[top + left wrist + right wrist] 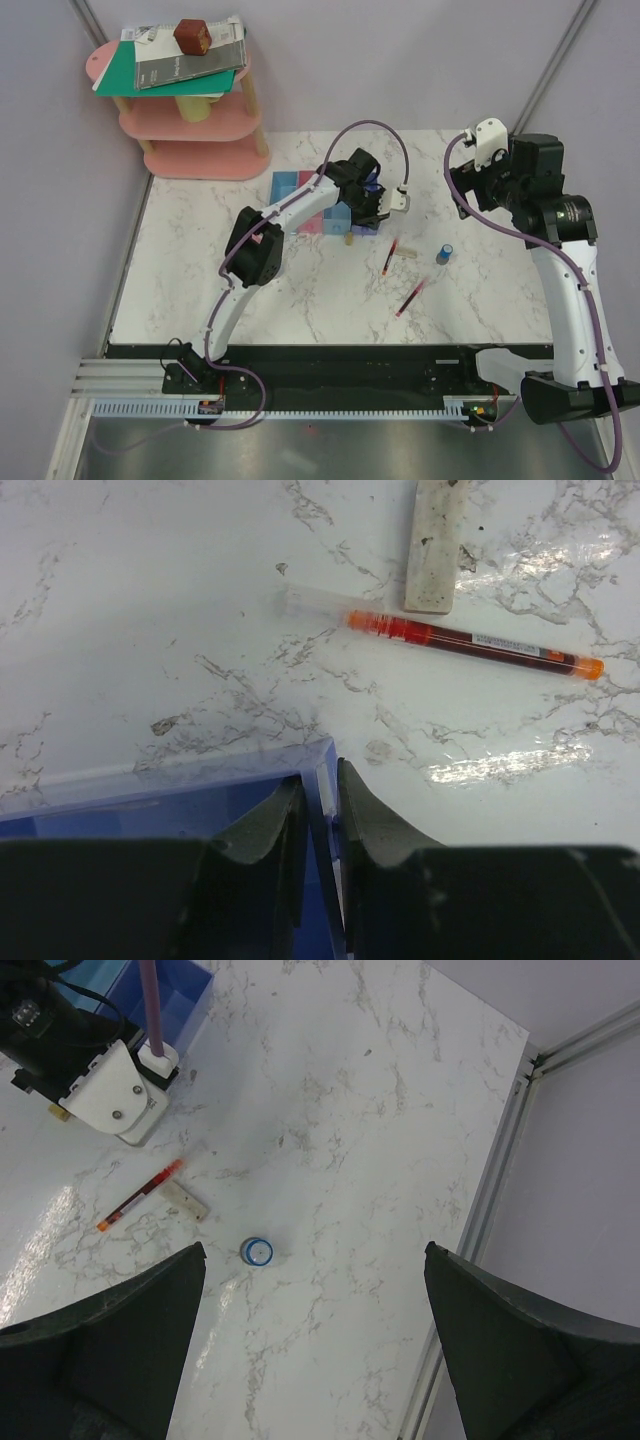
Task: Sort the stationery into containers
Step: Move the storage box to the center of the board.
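The containers (300, 198) stand in a joined row at the back middle of the marble table. My left gripper (320, 780) straddles the end wall of the blue container (200, 780), one finger inside and one outside, pinched onto it. Just beyond lie a red pen (470, 645) and a tan eraser (435, 545). From above I see that pen (390, 257), a second red pen (411, 298) and a small blue cylinder (444, 254). My right gripper (315, 1260) hangs wide open and empty, high above the blue cylinder (257, 1251).
A pink tiered shelf (190, 120) at the back left carries books and a brown cube (192, 37). A small tan piece (349, 239) lies by the containers' near corner. An aluminium rail (500, 1190) marks the table's right edge.
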`<state>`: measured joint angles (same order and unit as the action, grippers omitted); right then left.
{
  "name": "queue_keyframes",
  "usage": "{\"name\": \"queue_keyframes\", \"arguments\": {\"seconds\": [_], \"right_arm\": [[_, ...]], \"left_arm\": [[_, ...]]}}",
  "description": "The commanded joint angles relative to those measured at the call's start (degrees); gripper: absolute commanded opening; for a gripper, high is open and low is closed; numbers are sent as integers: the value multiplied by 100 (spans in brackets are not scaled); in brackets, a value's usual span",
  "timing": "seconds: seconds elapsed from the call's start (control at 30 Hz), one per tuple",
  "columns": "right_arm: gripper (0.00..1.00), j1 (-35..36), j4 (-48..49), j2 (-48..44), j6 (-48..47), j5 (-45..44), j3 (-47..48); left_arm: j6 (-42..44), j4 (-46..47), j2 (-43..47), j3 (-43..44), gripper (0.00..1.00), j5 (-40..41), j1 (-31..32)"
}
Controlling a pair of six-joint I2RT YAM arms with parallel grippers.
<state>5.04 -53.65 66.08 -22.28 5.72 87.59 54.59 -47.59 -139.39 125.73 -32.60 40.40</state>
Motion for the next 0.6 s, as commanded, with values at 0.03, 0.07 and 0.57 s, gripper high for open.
{"name": "queue_keyframes", "arguments": {"seconds": [0.03,0.07,0.57], "right_arm": [[98,15,30,-201,22,0,39],[98,15,39,-227,40,8,21],[98,6,100,-131,286,307,-15]], "left_arm": [[-352,4,-264,267,23,87,222],[-387,57,-290,311,23,105,240],[-599,374,253,365,55,491,258]]}}
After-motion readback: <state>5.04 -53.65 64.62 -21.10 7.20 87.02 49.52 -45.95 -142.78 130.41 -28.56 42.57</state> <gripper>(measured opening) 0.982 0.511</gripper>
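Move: The storage box is pinched in the left hand by its near wall, close to the near right corner; its middle is some 7 cm ahead and 10 cm to the left of the hand, about 3 cm lower. The red pen lies about 6 cm back and 5 cm right, the white eraser 5 cm back and 8 cm right, the yellow block 2 cm back and 5 cm left. From the right hand, the box is roughly 15 cm ahead, 33 cm left and 30 cm below. The storage box, still pinched by its near wall, is brought the last bit right as the left hand sinks about 1 cm and edges right. The fingers then open from about a quarter to half wide and let go of the wall, while the hand goes on right, some 2 cm in all, rises slightly and stays astride the rim. ##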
